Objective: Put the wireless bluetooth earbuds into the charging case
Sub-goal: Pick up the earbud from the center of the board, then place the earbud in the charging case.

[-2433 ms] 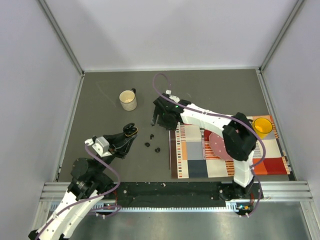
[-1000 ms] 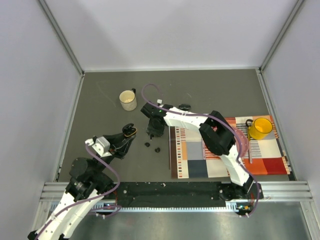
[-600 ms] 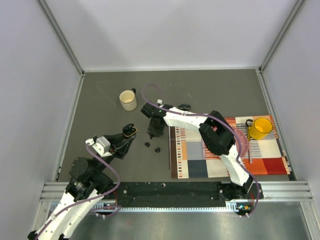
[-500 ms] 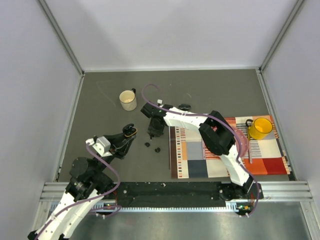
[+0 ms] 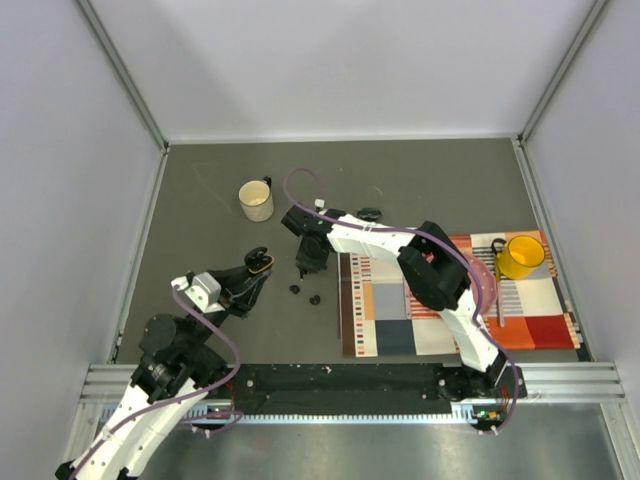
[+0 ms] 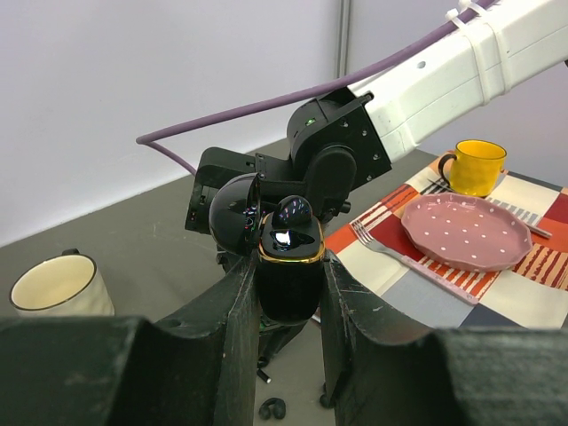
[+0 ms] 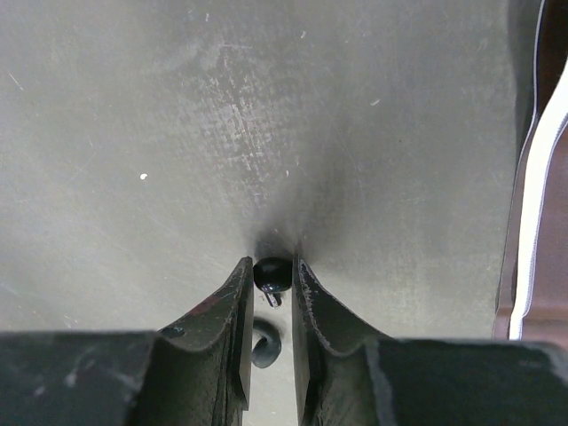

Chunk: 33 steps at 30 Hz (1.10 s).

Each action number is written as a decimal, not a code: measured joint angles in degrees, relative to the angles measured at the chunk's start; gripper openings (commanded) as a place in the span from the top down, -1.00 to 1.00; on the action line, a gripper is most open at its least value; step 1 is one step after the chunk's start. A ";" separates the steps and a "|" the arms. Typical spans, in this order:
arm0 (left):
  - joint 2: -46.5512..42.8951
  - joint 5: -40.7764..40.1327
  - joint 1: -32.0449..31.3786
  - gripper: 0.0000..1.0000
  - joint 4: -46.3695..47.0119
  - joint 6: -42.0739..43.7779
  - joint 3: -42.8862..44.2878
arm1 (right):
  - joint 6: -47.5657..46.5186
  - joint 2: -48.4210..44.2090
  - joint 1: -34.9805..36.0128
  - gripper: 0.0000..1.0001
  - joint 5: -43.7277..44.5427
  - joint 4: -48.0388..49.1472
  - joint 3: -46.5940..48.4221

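My left gripper (image 6: 288, 271) is shut on the charging case (image 6: 289, 266), a black oval with a gold rim, held upright with its lid (image 6: 234, 213) open. It hangs above the table left of centre (image 5: 258, 266). My right gripper (image 7: 272, 266) points down at the table, its fingertips pressed to both sides of one tiny black earbud (image 7: 272, 272). From above, that gripper (image 5: 308, 268) is just right of the case. Two more earbuds (image 5: 295, 289) (image 5: 314, 298) lie on the table in front of it. A small curled black piece (image 7: 264, 346) lies under the right fingers.
A cream mug (image 5: 256, 200) stands at the back left. A second black case (image 5: 370, 213) lies behind the right arm. On the right, a patterned placemat (image 5: 400, 320) carries a pink plate (image 6: 466, 232), a fork (image 6: 399, 257) and a yellow mug (image 5: 523, 255).
The right arm swung left and down over the earbuds, and its fingers have since narrowed onto one of them. The left arm and the case have stayed still.
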 measured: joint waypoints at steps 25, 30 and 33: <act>0.00 -0.98 0.00 1.00 0.46 -2.91 0.72 | -12.70 -37.97 1.38 1.00 8.81 31.36 -31.04; 0.00 -1.14 0.00 1.00 2.99 -4.44 -0.11 | -16.46 -49.29 2.29 1.00 10.38 41.75 -38.99; 0.00 -1.18 0.00 1.00 4.79 -5.35 -1.03 | -18.58 -53.96 2.51 1.00 10.49 46.29 -41.64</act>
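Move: The right fingertips are already shut on the earbud at the table. The open charging case this earbud is meant for stands about 12 cm back, 6 cm left and 26 cm higher. Of the two loose black buds, one lies roughly 4 cm back and 2 cm left of the right hand, the other 7 cm back and 3 cm right. The case sits in the left hand's own fingers; from there the earbud is some 12 cm ahead, 6 cm right and 25 cm below. Keep the earbud pinched in the right fingertips and, after a brief hold, lift it off the table, straight up some 26 cm to around the case's height, easing about 6 cm to the right and slightly back. While rising, swing the fingers up from pointing down until they point nearly level, forward and left. Let the left gripper keep its hold on the case. ##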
